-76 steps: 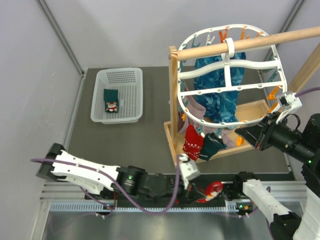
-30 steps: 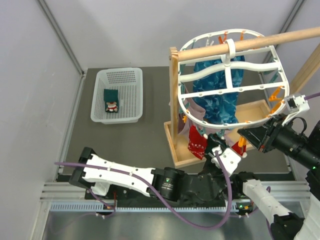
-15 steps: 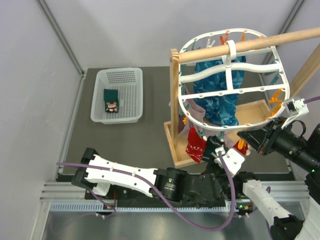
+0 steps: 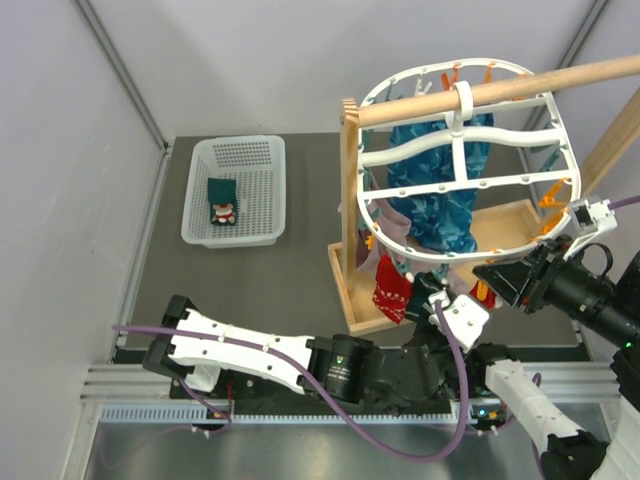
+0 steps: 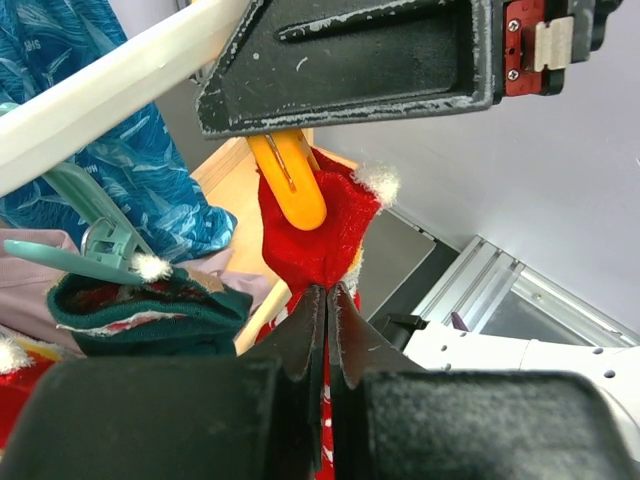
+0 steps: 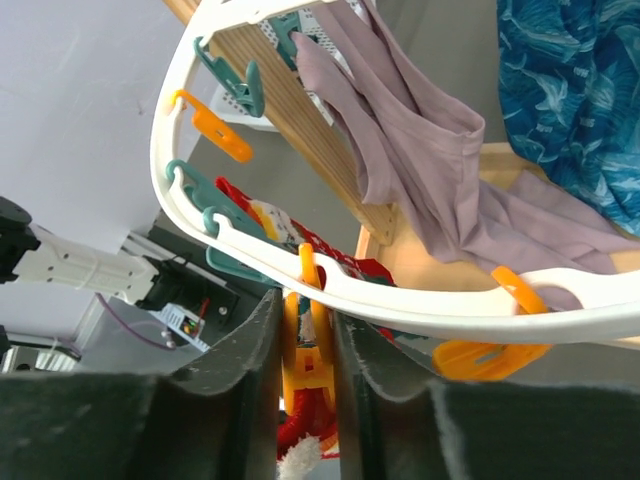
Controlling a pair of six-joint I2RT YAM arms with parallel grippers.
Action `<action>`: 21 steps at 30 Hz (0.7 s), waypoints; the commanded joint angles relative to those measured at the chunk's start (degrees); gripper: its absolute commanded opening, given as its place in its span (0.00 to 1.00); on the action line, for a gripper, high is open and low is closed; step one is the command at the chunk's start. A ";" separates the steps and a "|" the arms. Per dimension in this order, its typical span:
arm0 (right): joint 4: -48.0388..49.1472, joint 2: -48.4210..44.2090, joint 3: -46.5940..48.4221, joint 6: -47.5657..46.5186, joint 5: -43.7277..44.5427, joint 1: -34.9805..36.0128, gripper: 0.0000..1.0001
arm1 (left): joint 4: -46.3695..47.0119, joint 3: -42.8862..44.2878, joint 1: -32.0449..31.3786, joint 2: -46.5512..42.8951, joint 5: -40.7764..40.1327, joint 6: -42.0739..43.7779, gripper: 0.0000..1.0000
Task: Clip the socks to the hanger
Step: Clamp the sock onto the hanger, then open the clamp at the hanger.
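Note:
The white oval hanger (image 4: 370,215) hangs by its hook from a wooden rod. My left gripper (image 5: 327,292) is shut on a red sock (image 5: 320,235) and holds it up under the hanger's front rim (image 5: 110,85). An orange clip (image 5: 295,185) bites the sock's top edge. My right gripper (image 6: 306,310) is closed narrowly on that clip's handles (image 6: 310,350), just below the rim (image 6: 400,310). Another red sock (image 4: 392,290) and a dark green one (image 5: 150,305) hang from teal clips nearby. One more green sock (image 4: 222,200) lies in the basket.
A white perforated basket (image 4: 198,190) sits at the back left. The wooden stand (image 4: 348,200) with rod (image 4: 560,75) carries the hanger. A teal-blue cloth (image 4: 435,205) and a mauve cloth (image 6: 420,170) hang inside it. Both arms crowd the hanger's front right.
My left gripper rose from the near edge to the hanger's front rim with the red sock. Over the last second it stayed put, and my right jaws eased slightly on the clip.

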 commanded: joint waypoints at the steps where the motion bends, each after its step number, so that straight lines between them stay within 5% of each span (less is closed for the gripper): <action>1: -4.16 -0.38 0.96 0.14 -2.50 0.74 0.25 | 2.94 2.50 -0.03 -1.39 -0.18 0.64 0.00; 17: -7.49 0.76 7.20 -0.39 -1.88 0.83 0.82 | 5.75 -4.96 0.06 -7.44 -6.24 0.03 0.00; 21: -7.06 -0.21 7.82 -0.13 -4.87 0.83 0.88 | 6.10 -7.34 -0.03 -10.34 -7.65 -0.06 0.00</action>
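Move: Between the right fingers sits the orange clip on the hanger's rim, its middle only about 1 cm below that hand, with the red sock's end roughly 4 cm below and 2 cm back. The next orange clip is some 4 cm ahead and 7 cm to the right. From the left hand, which pinches that sock, the orange clip stands about 3 cm ahead, 2 cm right and 3 cm above; the green sock hangs around 3 cm ahead and 6 cm left, about level. Opening wide from a nearly shut grip, the right fingers let go of the orange clip over the red sock while the hand backs off and rises, each by about 2.5 cm, tipping up slightly. The left hand keeps its pinch on the sock, waits at first, then draws about 3 cm left and a little forward towards the green sock, turning some 5 degrees counter-clockwise. ##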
